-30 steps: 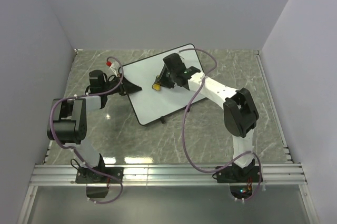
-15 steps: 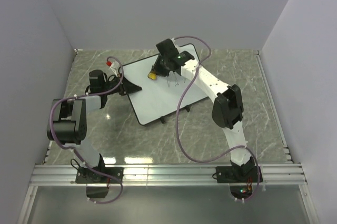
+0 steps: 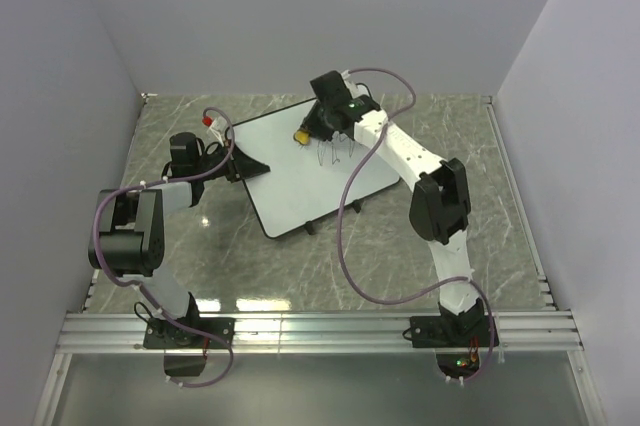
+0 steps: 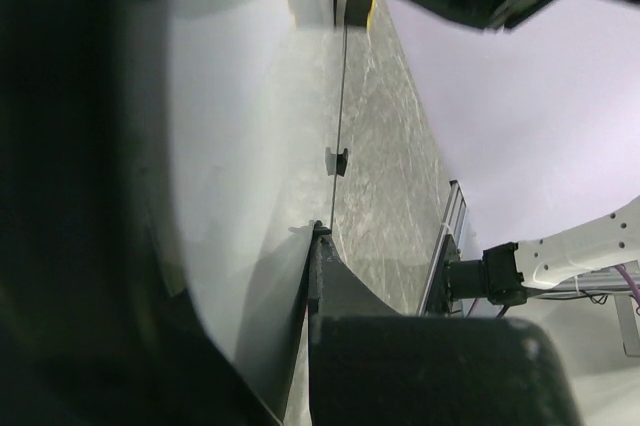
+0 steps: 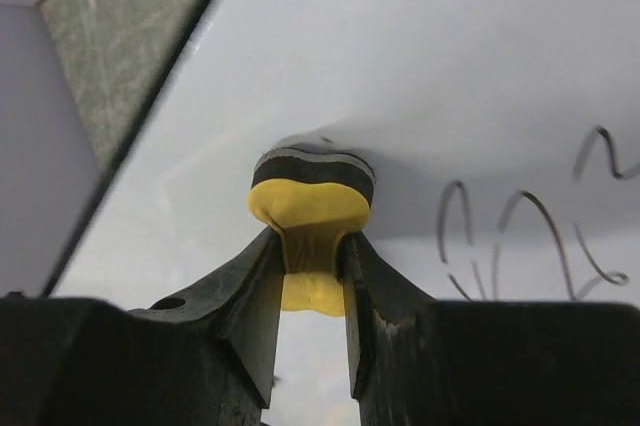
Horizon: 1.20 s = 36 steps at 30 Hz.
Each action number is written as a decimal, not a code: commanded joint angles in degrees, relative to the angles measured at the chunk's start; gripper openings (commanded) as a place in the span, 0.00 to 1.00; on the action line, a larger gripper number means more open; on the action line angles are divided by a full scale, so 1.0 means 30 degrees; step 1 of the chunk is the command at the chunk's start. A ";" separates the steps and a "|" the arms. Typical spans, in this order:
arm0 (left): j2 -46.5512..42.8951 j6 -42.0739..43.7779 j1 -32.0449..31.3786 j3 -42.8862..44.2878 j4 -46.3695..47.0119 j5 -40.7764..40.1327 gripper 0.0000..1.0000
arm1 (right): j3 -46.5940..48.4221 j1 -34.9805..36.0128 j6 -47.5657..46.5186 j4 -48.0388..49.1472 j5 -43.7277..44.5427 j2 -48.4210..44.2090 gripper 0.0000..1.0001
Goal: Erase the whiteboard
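Note:
The whiteboard (image 3: 290, 186) lies tilted on the marble table, with dark scribbles (image 3: 330, 153) near its far edge. My right gripper (image 3: 310, 132) is shut on a small yellow eraser (image 3: 301, 134) and presses it on the board just left of the scribbles. In the right wrist view the eraser (image 5: 310, 208) is pinched between my fingers, its dark pad on the board (image 5: 400, 66), with the scribbles (image 5: 520, 236) to its right. My left gripper (image 3: 248, 166) is shut on the board's left edge. In the left wrist view one finger (image 4: 345, 291) lies against the board (image 4: 240, 166).
A small red and white object (image 3: 211, 123) sits by the left arm, beyond the board's far left corner. The board's two black feet (image 3: 309, 229) point toward the arms. Grey walls enclose the table; a metal rail (image 3: 320, 331) runs along the near edge.
My right gripper has carried the eraser from the middle of the board toward its far edge, uncovering the scribbles to its right. The left arm and the board have not moved.

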 commanded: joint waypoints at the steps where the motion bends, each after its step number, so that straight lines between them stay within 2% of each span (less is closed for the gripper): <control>1: 0.0423 0.3218 -0.1001 -0.0429 -0.1746 -0.1444 0.00 | -0.2806 0.0713 -0.0273 -0.1479 0.1754 -0.0357 0.00; 7: 0.0628 0.3101 -0.1030 -0.0283 -0.1570 -0.1415 0.00 | -0.5651 0.2614 0.0289 -0.0833 0.0642 -0.1737 0.00; 13: 0.0658 0.3159 -0.1147 -0.0253 -0.1628 -0.1444 0.00 | -0.4541 0.4639 -0.0738 -0.2061 0.0027 -0.0978 0.00; 18: 0.0482 0.3335 -0.1147 -0.0253 -0.1862 -0.1532 0.00 | -0.5299 0.4584 -0.0651 -0.1595 -0.0122 -0.1093 0.00; 23: 0.0307 0.3511 -0.1147 -0.0253 -0.2097 -0.1562 0.00 | -0.6968 0.3209 -0.0475 -0.1361 0.0726 -0.1649 0.00; 27: 0.0277 0.3541 -0.1147 -0.0282 -0.2272 -0.1591 0.00 | -0.8405 0.0725 -0.0678 -0.0394 0.1254 -0.2702 0.00; 36: 0.0160 0.3599 -0.1147 -0.0371 -0.2478 -0.1737 0.00 | -0.8378 -0.4436 -0.1968 -0.0246 0.1754 -0.2824 0.00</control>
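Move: On the sloping whiteboard, the pen strokes still left lie about 8 cm right of the right hand, 1 cm back and some 6 cm below it; its eraser is already on the board. The board's left-hand clip is roughly 22 cm back, 2 cm right and 16 cm lower. From the left hand, already gripping the board's left edge, those strokes sit some 18 cm right, 9 cm forward and slightly below, about 2 cm. Dragging the pinched eraser down the board's slope, the right hand first goes back about 15 cm, veering left and sinking. It then turns and sweeps some 17 cm right and 10 cm forward, passing below the strokes to their lower right, its wrist swinging counter-clockwise then back clockwise past its starting angle. The left hand keeps hold of the board's left edge. ##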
